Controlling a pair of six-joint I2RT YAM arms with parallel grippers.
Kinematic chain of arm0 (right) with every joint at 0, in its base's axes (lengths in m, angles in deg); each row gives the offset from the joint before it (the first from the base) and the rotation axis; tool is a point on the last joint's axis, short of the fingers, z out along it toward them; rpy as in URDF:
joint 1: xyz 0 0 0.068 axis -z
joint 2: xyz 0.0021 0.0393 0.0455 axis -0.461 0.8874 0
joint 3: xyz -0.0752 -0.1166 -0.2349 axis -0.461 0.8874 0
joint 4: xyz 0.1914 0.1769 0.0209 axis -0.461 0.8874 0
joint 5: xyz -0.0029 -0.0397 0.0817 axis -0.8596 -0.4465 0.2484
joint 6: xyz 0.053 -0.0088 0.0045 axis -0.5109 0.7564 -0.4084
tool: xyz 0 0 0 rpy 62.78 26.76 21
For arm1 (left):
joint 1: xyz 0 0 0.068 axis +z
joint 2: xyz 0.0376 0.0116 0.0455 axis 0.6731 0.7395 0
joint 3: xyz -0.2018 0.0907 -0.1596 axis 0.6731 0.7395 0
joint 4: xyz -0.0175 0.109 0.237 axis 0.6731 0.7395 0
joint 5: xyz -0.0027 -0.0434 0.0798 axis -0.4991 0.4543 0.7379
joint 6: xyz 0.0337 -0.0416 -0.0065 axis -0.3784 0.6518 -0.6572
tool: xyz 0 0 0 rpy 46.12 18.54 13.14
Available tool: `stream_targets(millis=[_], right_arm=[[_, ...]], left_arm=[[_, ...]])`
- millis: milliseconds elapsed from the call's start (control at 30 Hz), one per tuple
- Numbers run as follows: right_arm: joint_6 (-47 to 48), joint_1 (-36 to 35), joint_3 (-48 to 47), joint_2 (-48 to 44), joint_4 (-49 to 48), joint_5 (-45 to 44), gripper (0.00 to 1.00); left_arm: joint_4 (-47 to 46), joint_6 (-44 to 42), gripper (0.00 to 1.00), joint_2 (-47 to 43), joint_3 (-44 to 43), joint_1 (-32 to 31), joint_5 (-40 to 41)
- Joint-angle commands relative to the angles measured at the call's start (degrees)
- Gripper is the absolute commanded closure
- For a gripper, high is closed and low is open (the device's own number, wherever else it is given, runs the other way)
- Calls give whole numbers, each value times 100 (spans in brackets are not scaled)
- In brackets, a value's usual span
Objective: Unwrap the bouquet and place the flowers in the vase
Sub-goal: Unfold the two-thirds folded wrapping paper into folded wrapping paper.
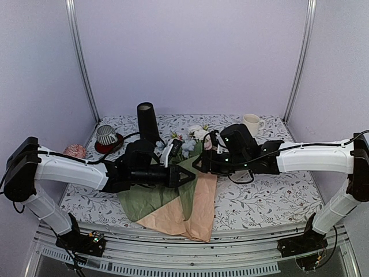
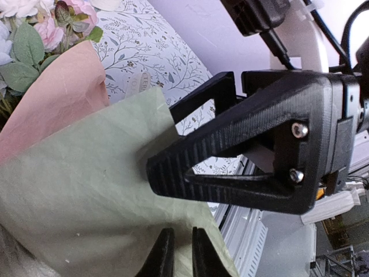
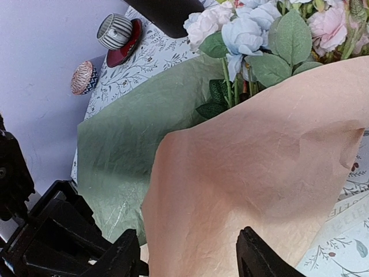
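Note:
The bouquet lies mid-table with its paper wrap opened, olive-green inside (image 1: 153, 199) and peach outside (image 1: 199, 210). The flowers (image 1: 191, 137), white, pink and light blue, sit at its far end, close up as flowers (image 3: 248, 34) in the right wrist view. The black vase (image 1: 147, 120) stands upright to the left of them. My left gripper (image 1: 187, 176) is at the green paper (image 2: 75, 190). That left gripper (image 2: 183, 234) shows only a thin slit between its jaws, and I cannot see whether paper is pinched. My right gripper (image 1: 202, 163) faces it. The right gripper (image 3: 187, 234) is open astride a hump of peach paper (image 3: 248, 167).
A striped cup on a red saucer (image 1: 107, 137) stands left of the vase, with a pink patterned object (image 1: 75, 151) further left. A white mug (image 1: 252, 123) is at the back right. The two grippers' fingers nearly meet, and the wrap's tip overhangs the table's front edge (image 1: 173, 231).

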Motion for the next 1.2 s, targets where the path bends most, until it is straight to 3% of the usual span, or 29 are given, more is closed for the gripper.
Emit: stream_targets(millis=[0, 300, 400, 500, 533, 867, 1167], right_arm=[[-101, 62, 69, 132, -486, 426, 43], [-250, 93, -368, 614, -377, 349, 48], [-277, 94, -406, 667, -454, 461, 59], [-258, 99, -406, 575, -490, 479, 90], [-235, 108, -399, 516, -495, 464, 96], [125, 570, 305, -703, -184, 91, 98], [363, 912, 1063, -2098, 830, -829, 98]], left_arm=[[-70, -32, 86, 21, 55, -66, -24], [-25, -55, 86, -9, 41, -60, -18], [-9, -59, 86, -36, 49, -64, -5], [9, -59, 86, -72, 59, -62, 5], [14, -59, 86, -87, 59, -64, 8], [109, -89, 86, -338, 76, -68, 59], [340, -132, 85, -475, -78, -74, 39]])
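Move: The near edge of the wrapping paper's upper flap is about 2 cm to the right hand's left, 1 cm ahead and 2 cm below. From that hand the flower heads lie some 16 cm ahead and 1 cm left, the black vase about 18 cm ahead and 14 cm left, both roughly 9 cm lower. From the left hand the flap edge is about 6 cm ahead, 1 cm right and 2 cm lower. Dipping slightly left, the right hand pinches the wrapping paper's edge, then lifts about 6 cm, carrying it 10 cm right. ##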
